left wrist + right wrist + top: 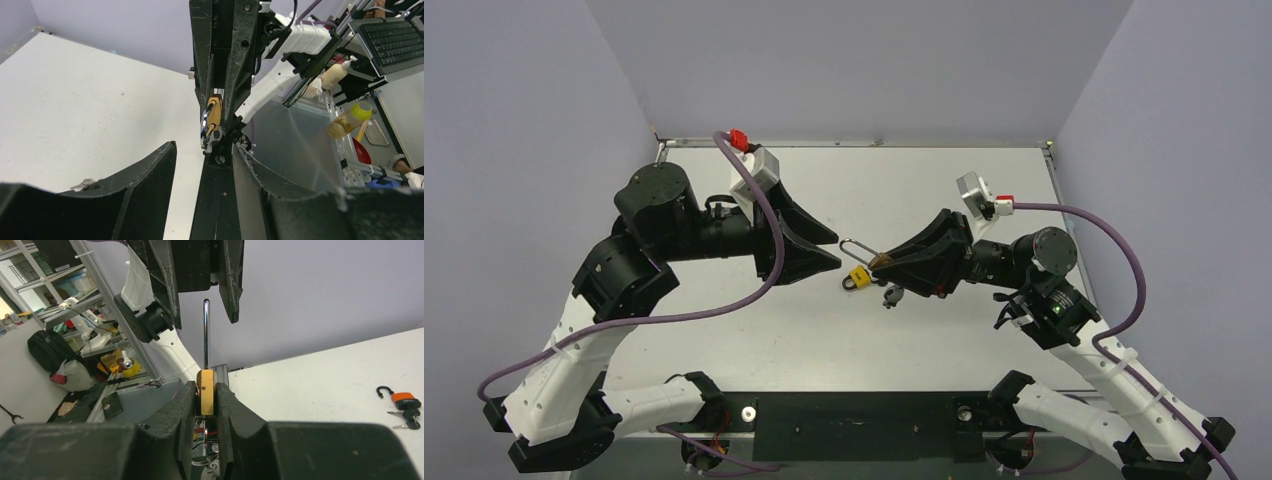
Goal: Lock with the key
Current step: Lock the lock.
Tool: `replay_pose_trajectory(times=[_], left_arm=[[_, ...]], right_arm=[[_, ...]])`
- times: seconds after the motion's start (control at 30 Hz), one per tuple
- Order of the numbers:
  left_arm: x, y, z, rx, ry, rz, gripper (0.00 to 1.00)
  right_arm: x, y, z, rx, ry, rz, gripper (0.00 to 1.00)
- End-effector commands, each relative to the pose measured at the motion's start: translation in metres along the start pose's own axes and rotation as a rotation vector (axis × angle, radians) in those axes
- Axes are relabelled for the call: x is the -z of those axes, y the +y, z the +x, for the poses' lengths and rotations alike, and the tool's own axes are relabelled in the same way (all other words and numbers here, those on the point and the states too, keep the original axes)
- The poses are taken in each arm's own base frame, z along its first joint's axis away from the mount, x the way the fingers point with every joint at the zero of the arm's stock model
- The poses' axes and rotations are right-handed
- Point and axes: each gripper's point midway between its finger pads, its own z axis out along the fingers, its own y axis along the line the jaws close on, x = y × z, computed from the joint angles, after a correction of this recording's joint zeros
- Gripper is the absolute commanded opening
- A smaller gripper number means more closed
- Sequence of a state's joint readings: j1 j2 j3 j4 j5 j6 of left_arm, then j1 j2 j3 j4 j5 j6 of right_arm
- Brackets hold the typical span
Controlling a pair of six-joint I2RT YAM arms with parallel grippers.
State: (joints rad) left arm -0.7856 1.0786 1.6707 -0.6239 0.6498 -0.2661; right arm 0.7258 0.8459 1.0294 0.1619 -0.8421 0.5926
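A brass padlock [205, 390] is clamped between my right gripper's [205, 399] fingers, body upright and seen edge-on. Its steel shackle [205, 332] sticks out towards my left gripper [832, 249]. From above, the padlock [857, 277] hangs in mid-air between the two arms, above the table. A key ring with keys [891, 295] dangles under the padlock's body, one key apparently in the lock. My left gripper [206, 146] is open with nothing between its fingers. Its two fingers [231, 275] stand on either side of the shackle's tip without touching it.
An orange padlock [406, 400] with its own keys [407, 417] lies on the white table [754, 340] in the right wrist view. Grey walls enclose the table on three sides. Shelving and clutter stand beyond the table's edge.
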Motion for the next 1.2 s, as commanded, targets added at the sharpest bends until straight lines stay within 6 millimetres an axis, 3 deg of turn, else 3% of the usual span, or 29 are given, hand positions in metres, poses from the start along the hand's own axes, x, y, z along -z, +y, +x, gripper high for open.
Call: replay_pose_trajectory(times=[0.0,0.37,0.8,1.17], left_arm=[[0.0,0.0,0.013,-0.038,0.05,0.024,0.43],[-0.008,0.011,0.021,-0.046,0.098,0.017,0.4],[-0.012,0.013,0.024,-0.044,0.112,0.025,0.25],[-0.011,0.006,0.035,-0.021,0.145,0.076,0.01]], right_arm=[[0.003,0.011,0.0,0.006,0.017,-0.03,0.0],[0.003,0.004,0.01,-0.005,0.059,0.001,0.0],[0.007,-0.002,0.021,-0.001,0.099,0.029,0.0],[0.009,-0.001,0.019,0.009,0.094,0.039,0.0]])
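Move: The lock is in the right fingers, its body at that hand's point and its shackle loop reaching about 5 cm to that hand's left and some 3 cm above it, level fore and aft. From the open left hand, the loop lies about 3 cm to the right, 1 cm ahead and 1 cm above. The lock body lies about 8 cm to the left hand's right and 3 cm below it, level fore and aft; the keys hang roughly 8 cm below the body. Downward together, about 4 cm each: the right hand keeps its grip on the lock body and tips its fingers down some 10 degrees. Meanwhile the left hand tilts its fingertips down a little and edges right and slightly forward, bringing its open fingers around the shackle loop. Once nearly stopped, it finishes closing and pinches the loop from front and back. ##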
